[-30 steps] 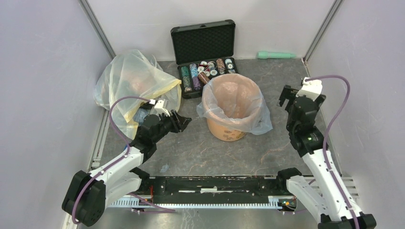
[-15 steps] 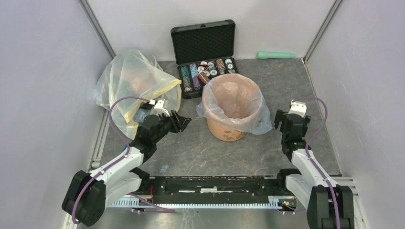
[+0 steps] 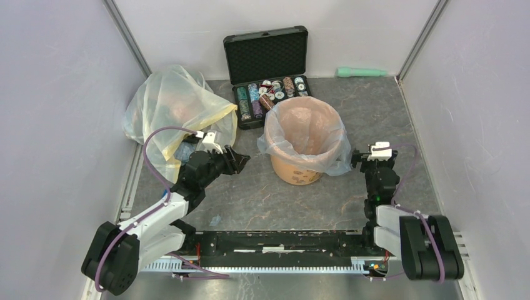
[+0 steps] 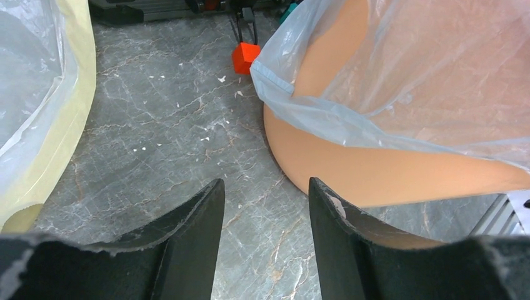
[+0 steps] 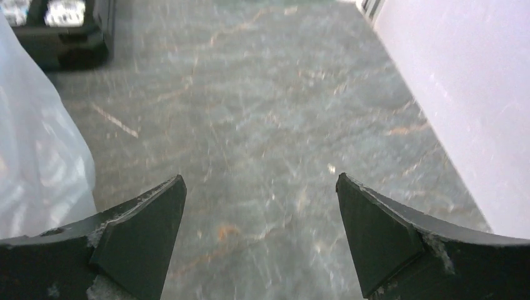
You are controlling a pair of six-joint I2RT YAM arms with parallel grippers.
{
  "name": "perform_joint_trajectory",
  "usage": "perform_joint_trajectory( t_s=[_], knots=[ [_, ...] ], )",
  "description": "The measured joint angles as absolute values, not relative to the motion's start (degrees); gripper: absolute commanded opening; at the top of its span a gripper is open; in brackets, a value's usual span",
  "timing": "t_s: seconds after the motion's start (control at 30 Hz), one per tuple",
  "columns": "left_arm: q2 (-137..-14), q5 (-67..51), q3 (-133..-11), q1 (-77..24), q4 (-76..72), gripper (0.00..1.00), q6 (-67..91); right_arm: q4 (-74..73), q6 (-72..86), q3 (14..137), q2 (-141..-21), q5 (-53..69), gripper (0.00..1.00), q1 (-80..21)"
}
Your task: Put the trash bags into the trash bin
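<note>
The trash bin (image 3: 299, 170), an orange-tan bucket, stands mid-table. The pale blue trash bag (image 3: 338, 160) lies inside it, its edge folded over the rim and hanging down the outside. My left gripper (image 3: 242, 158) hovers low to the left of the bin, open and holding nothing. In the left wrist view its gripper (image 4: 265, 184) points at the bin's wall (image 4: 375, 178) under the bag's hem (image 4: 425, 75). My right gripper (image 3: 373, 156) is just right of the bin, wide open and empty. The right wrist view shows its gripper (image 5: 259, 178) over bare table, the bag (image 5: 37, 156) at the left.
A large yellowish bag (image 3: 175, 106) fills the back left corner. An open black case (image 3: 269, 69) of chips sits behind the bin. A green tube (image 3: 361, 72) lies by the back wall. A small scrap (image 3: 215, 220) lies near the front rail. Walls close in both sides.
The right arm has folded back and down toward its base, bringing its open gripper beside the bin's right side. The left arm has stayed put, its jaws a touch wider.
</note>
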State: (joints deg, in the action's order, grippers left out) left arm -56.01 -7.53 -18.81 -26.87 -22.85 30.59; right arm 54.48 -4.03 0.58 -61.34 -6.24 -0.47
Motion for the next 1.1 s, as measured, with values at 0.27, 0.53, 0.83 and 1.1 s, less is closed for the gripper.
perform_joint_trajectory(
  t_s=[0.27, 0.53, 0.83, 1.1],
  knots=[
    [-56.05, -5.98, -17.39, -26.87, -23.31, 0.89, 28.99, 76.84, -6.57, 0.62, -78.67, -4.51, 0.98, -0.47],
    [-51.99, 0.71, -16.64, -26.85, -22.31, 1.0, 26.46, 77.3, -8.47, 0.62, -78.85, -6.04, 0.98, -2.42],
    [-49.58, 18.41, -16.05, -26.68, -20.82, 0.99, 18.59, 77.32, -8.95, 0.62, -78.85, -7.22, 0.98, -2.9],
    [-51.44, 24.53, -13.69, -24.99, -29.1, 0.95, 5.96, 77.32, -9.13, 0.62, -78.85, -7.6, 0.98, -2.9]
  ],
)
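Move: The lined trash bin stands about 17 cm to the empty left hand's right and 4 cm farther out, its middle a few centimetres lower. The big clear bag, towards which this hand will swing, bulges some 19 cm to its left and 14 cm ahead; the small blue bag in its mouth lies about 19 cm left and 6 cm ahead, roughly 10 cm lower. From the right hand the trash bin is around 23 cm to the left, level with it. Touching nothing that can be made out, the left hand swings about 12 cm left and some 4 cm forward, away from the lined trash bin towards the clear bag's yellow-edged mouth. Its half-open fingers spread wide early on, while the wrist turns nearly 30 degrees counter-clockwise to point ahead, rolls its left side up and tips up. The right hand eases 2 cm forward, then stays, fingers wide. ##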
